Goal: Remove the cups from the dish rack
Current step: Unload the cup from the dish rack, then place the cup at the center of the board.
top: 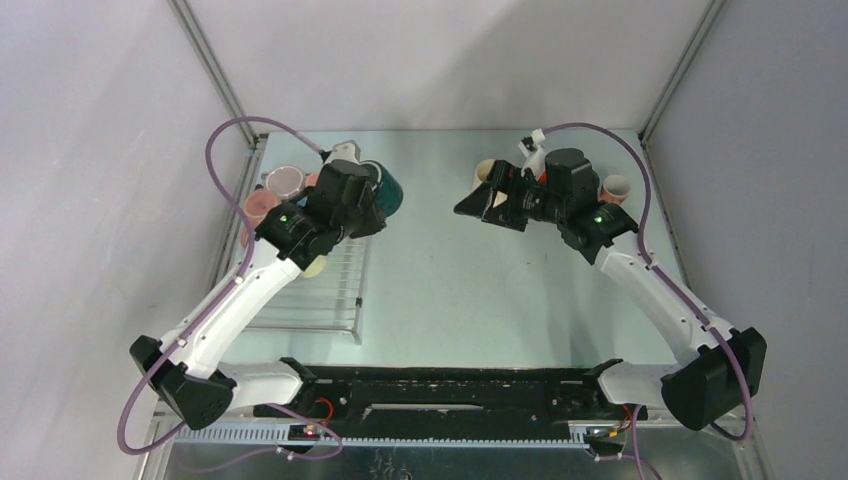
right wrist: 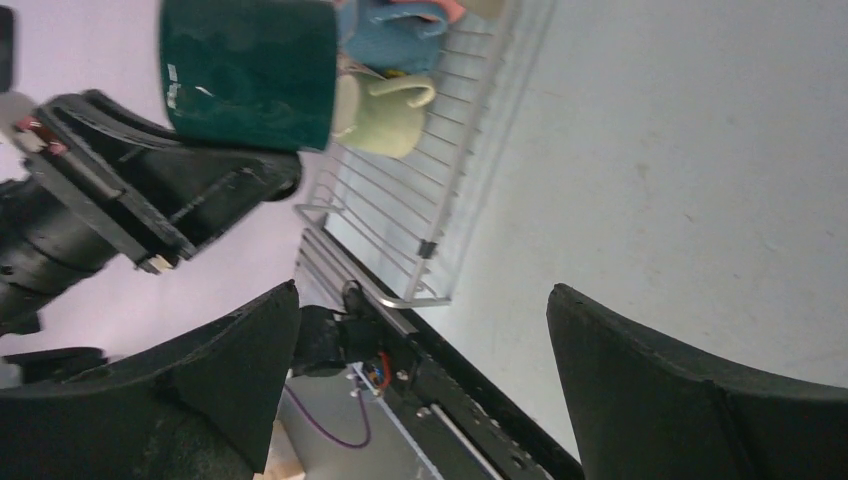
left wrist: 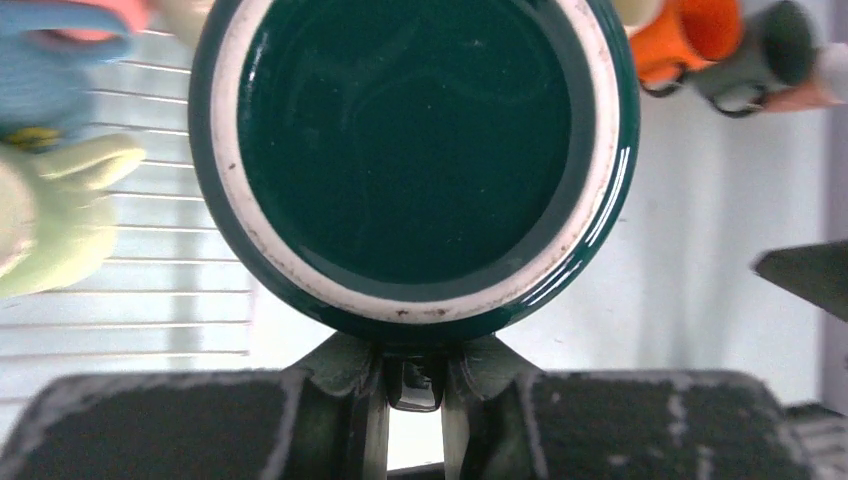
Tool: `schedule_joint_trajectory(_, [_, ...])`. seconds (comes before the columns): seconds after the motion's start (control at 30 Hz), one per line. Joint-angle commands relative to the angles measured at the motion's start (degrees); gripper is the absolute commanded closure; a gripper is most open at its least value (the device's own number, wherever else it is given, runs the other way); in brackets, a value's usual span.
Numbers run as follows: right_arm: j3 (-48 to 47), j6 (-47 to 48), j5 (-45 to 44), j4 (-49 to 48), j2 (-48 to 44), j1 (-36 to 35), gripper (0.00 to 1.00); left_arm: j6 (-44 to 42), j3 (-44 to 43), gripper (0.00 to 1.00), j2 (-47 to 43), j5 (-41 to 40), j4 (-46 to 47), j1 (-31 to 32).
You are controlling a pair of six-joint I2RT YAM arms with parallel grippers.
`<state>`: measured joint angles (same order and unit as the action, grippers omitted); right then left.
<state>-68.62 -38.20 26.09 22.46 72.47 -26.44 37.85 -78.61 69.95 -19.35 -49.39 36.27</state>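
Note:
My left gripper is shut on the handle of a dark green cup and holds it in the air just right of the dish rack. In the left wrist view the cup's underside fills the frame, with the handle pinched in my left gripper. Pink cups and a cream cup stand in the rack. My right gripper is open and empty, pointing left toward the green cup. In its own view the right gripper is spread wide.
An orange cup and a dark one stand on the table at the back right, near a pale cup. A blue cup and pale green cup sit in the rack.

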Motion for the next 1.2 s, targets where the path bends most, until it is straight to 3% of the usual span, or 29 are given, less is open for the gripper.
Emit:
schedule_joint_trajectory(0.0, [0.1,-6.7,3.7,-8.3,-2.4,0.1,0.0,3.1,-2.8,1.0,-1.0,10.9,13.8,0.7])
schedule_joint_trajectory(0.2, [0.0,-11.6,5.7,-16.4,-1.2,-0.2,0.0,7.5,-0.7,1.0,-0.6,21.7,21.6,1.4])
schedule_joint_trajectory(0.57, [0.1,-19.2,9.2,-32.1,1.6,-0.7,0.05,14.2,2.2,1.0,0.0,31.8,30.9,1.8])
schedule_joint_trajectory(1.0, [0.1,-27.6,12.5,-43.2,4.5,-1.2,0.33,22.0,7.2,1.0,0.5,39.2,42.4,1.8])
schedule_joint_trajectory(1.17, [0.1,-29.7,12.7,-45.5,5.2,-1.3,0.57,24.5,9.2,1.0,0.2,40.8,45.8,1.8])
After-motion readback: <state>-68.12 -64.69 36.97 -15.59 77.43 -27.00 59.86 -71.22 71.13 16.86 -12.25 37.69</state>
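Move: My left hand already pinches the dark green cup, its body about 4 cm ahead, 2 cm right and 5 cm above the pinch; my open right fingers wait about 23 cm to the left hand's right, 2 cm ahead and nearly level. From my right hand that cup is some 21 cm left, 2 cm ahead and 4 cm higher. The cream cup stands about 23 cm ahead of my right hand, 1 cm right and 23 cm below, with the orange cup 9 cm to its right. I carry the green cup right about 15 cm and up some 8 cm with my left hand, rolling it roughly 45 degrees left side down and swinging it clockwise, without loosening the fingers. My right hand rises about 11 cm and edges 5 cm left to meet the cup, rolling some 30 degrees left side up; late on its fingers close to about half, straddling the wall at the mouth. ##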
